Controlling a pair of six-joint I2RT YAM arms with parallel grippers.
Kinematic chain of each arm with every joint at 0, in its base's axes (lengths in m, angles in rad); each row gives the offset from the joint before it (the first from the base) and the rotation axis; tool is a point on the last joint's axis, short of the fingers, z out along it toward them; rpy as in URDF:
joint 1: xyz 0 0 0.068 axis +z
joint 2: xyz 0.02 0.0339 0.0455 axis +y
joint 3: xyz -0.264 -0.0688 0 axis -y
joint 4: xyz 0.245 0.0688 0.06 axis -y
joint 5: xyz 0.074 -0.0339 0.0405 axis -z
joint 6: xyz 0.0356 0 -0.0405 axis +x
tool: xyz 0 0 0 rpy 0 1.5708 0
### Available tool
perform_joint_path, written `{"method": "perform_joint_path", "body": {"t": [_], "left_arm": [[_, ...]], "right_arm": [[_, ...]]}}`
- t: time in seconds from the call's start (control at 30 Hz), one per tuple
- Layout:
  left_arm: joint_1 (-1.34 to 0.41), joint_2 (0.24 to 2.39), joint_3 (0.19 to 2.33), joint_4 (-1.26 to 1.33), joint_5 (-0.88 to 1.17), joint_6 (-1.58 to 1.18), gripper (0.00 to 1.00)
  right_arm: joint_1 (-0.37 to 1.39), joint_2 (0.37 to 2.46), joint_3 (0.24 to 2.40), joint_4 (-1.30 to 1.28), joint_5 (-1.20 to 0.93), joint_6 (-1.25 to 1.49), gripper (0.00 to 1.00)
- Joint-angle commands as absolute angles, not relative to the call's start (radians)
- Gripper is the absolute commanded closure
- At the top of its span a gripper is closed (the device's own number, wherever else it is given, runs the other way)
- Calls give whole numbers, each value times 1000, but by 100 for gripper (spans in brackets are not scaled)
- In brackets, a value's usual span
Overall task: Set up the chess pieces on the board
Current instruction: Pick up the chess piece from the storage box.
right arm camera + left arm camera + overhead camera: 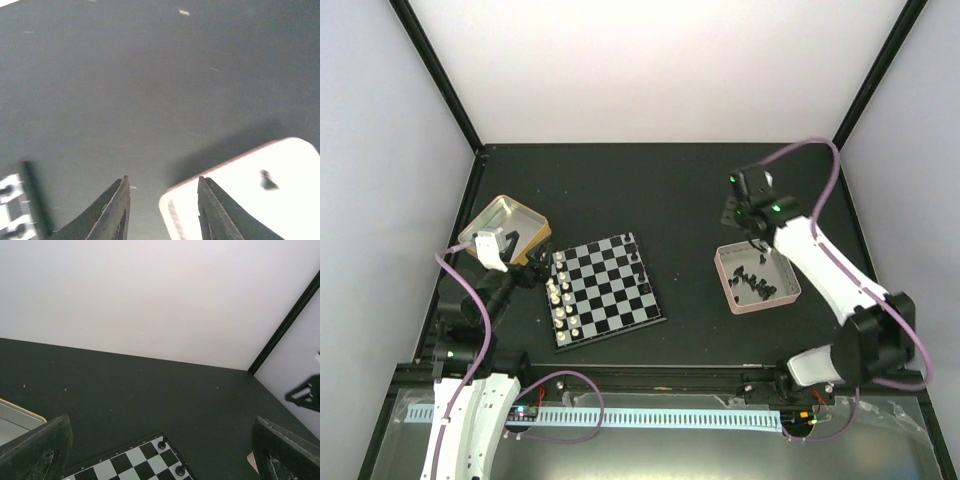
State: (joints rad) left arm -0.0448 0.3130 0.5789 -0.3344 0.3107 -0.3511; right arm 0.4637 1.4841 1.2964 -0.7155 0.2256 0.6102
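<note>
The board (607, 290) lies at the table's middle, turned a little. Cream-white chess pieces (560, 295) stand along its left edge, and a few black ones (638, 256) along its right edge. More black pieces (752, 283) lie in the pink-rimmed tin (790, 287). My left gripper (535, 258) hovers wide open and empty between the gold tin (505, 222) and the board. Its wrist view shows the board's corner (127, 465) with two black pieces (162, 443). My right gripper (163, 178) is open and empty over the far corner of the pink-rimmed tin (240, 200). It hangs at that tin's far edge (756, 238).
The gold tin (15, 420) shows at the left of the left wrist view. Several black pieces lie inside the pink-rimmed tin. The board's edge (10, 210) appears low left in the right wrist view. Black frame posts and pale walls enclose the dark table (670, 190).
</note>
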Motion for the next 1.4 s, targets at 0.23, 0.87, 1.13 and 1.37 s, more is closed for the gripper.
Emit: {"method": "perform_joint_path", "body": {"t": [0.23,0.87,1.13,1.37], "left_arm": [[-35,313,594,-316,309,-341,1],[-35,316,594,-314,311,-340,1],[-35,314,594,-316,310,-340,1],[-35,313,594,-316,310,-340,1]], "right_arm": [[230,1313,893,-618,71,557,61],[227,1564,851,-542,25,493,76],[229,1609,860,-526,85,487,86],[234,1563,861,-542,143,496,95]]}}
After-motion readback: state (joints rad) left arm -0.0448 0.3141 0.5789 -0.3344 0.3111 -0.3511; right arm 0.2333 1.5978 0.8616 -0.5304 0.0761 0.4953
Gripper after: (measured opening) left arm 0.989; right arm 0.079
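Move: The black chess piece to be taken lies in the storage box, about 6 cm back from the right hand, 8 cm to its right and 18 cm below. At the same depth, a lone pawn sits some 3 cm farther out and 6 cm to the right of that piece, and the main cluster of pieces about 5 cm right and 3 cm nearer the base. From the left hand, the piece is roughly 9 cm ahead, 46 cm right and 28 cm down. The black chess piece near the left side of the storage box is reached by the right hand, which swings quickly right and back over the box while sinking, then drops nearly straight down, some 18 cm in all. The wrist tips about 20 degrees steeper, and the part-open fingers close in two stages to pinch the piece between their tips. ##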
